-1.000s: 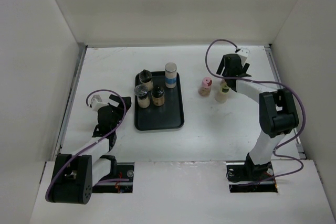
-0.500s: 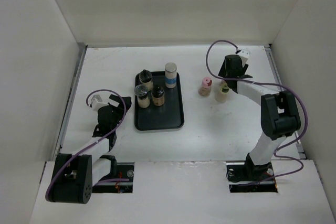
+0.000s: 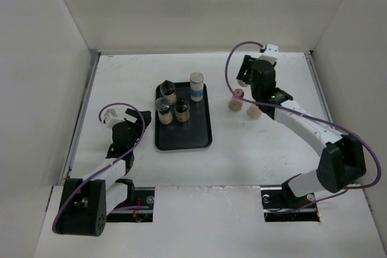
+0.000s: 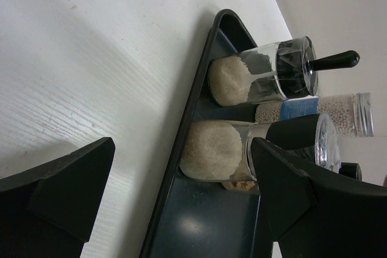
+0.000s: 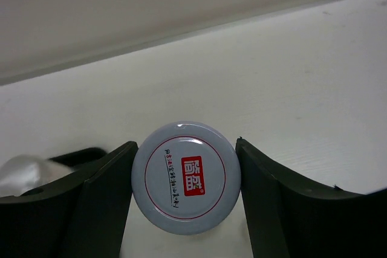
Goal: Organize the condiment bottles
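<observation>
Several condiment bottles (image 3: 182, 110) stand at the far end of the flat black tray (image 3: 193, 137); the tallest (image 3: 196, 86) has a blue label band. A pink-capped bottle (image 3: 236, 99) and another bottle (image 3: 254, 112), partly under the right arm, stand on the table right of the tray. My right gripper (image 3: 243, 77) is above them, shut on a bottle whose pale lilac cap (image 5: 186, 177) fills the gap between both fingers (image 5: 103, 203). My left gripper (image 4: 181, 209) is open beside the tray's left rim (image 4: 181, 167), nothing between its jaws.
White walls close in the table on the left, right and far sides. The near half of the tray (image 4: 205, 222) is bare. The right arm's purple cable (image 3: 233, 58) loops above its wrist.
The right gripper has closed on the lilac-capped bottle and moved left with it, the arm stretching out over the two loose bottles. The left arm has stayed put.
</observation>
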`<state>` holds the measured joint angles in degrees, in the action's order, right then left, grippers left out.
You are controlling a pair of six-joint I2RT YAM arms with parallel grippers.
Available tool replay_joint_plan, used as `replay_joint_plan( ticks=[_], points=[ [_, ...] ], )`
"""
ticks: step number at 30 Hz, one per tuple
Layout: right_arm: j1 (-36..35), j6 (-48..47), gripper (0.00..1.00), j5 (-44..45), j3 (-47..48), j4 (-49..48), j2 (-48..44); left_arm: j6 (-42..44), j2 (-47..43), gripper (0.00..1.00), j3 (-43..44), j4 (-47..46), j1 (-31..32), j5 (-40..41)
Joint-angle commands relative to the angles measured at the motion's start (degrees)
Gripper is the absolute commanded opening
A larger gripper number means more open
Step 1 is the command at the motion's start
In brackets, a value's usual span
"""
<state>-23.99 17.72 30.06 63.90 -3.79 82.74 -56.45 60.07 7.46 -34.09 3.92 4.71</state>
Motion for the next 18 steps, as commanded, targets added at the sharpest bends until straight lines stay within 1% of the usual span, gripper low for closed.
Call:
replay_joint_plan(
  ticks=[1,7,11,18],
  points=[
    [-8.0,-0.8,0.43,-1.1,1.4,-8.0,-2.6,-0.6,-1.0,1.00,0.7,-2.4,-0.2,-0.1],
    [-19.1,0.7,0.43,-2.8,1.6,-9.7,1.2,-0.4,-2.4,1.00,0.3,-2.1,-0.4,0.3],
    [-21.8,2.2,0.43,-4.5,2.8,-12.0,7.0,-0.2,-3.0,1.00,0.3,-2.1,0.0,0.6],
    [-23.5,3.5,0.44,-4.8,6.0,-13.0,15.9,-0.3,-3.4,1.00,0.2,-2.1,0.1,0.3]
  ],
)
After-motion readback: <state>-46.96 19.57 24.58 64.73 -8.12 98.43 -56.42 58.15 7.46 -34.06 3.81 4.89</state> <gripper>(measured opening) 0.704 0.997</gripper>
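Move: The right hand holds the white-capped bottle aloft; the free spot it goes to, in the tray's right part, lies about 21 cm left, 6 cm back and 22 cm below. Just beyond that spot stands the blue-labelled bottle, about 22 cm left and 2 cm ahead of the hand; the black-capped bottle is roughly 28 cm left and 6 cm back. The pink-capped bottle stands about 5 cm left, 2 cm back. From the idle left hand, the spot is some 27 cm right and 4 cm ahead. Keeping its grip round the cap end of the white-capped bottle, the right hand sweeps fast to the left, about 20 cm in all, drawing back some 6 cm on the way, over the pink-capped bottle towards the tray, with the wrist turning counter-clockwise by around 25 degrees. It first travels nearly level, then as the leftward run slows it sinks about 10 cm towards the gap on the near side of the blue-labelled bottle and right of the black-capped one, the fingers tipping slightly down. ##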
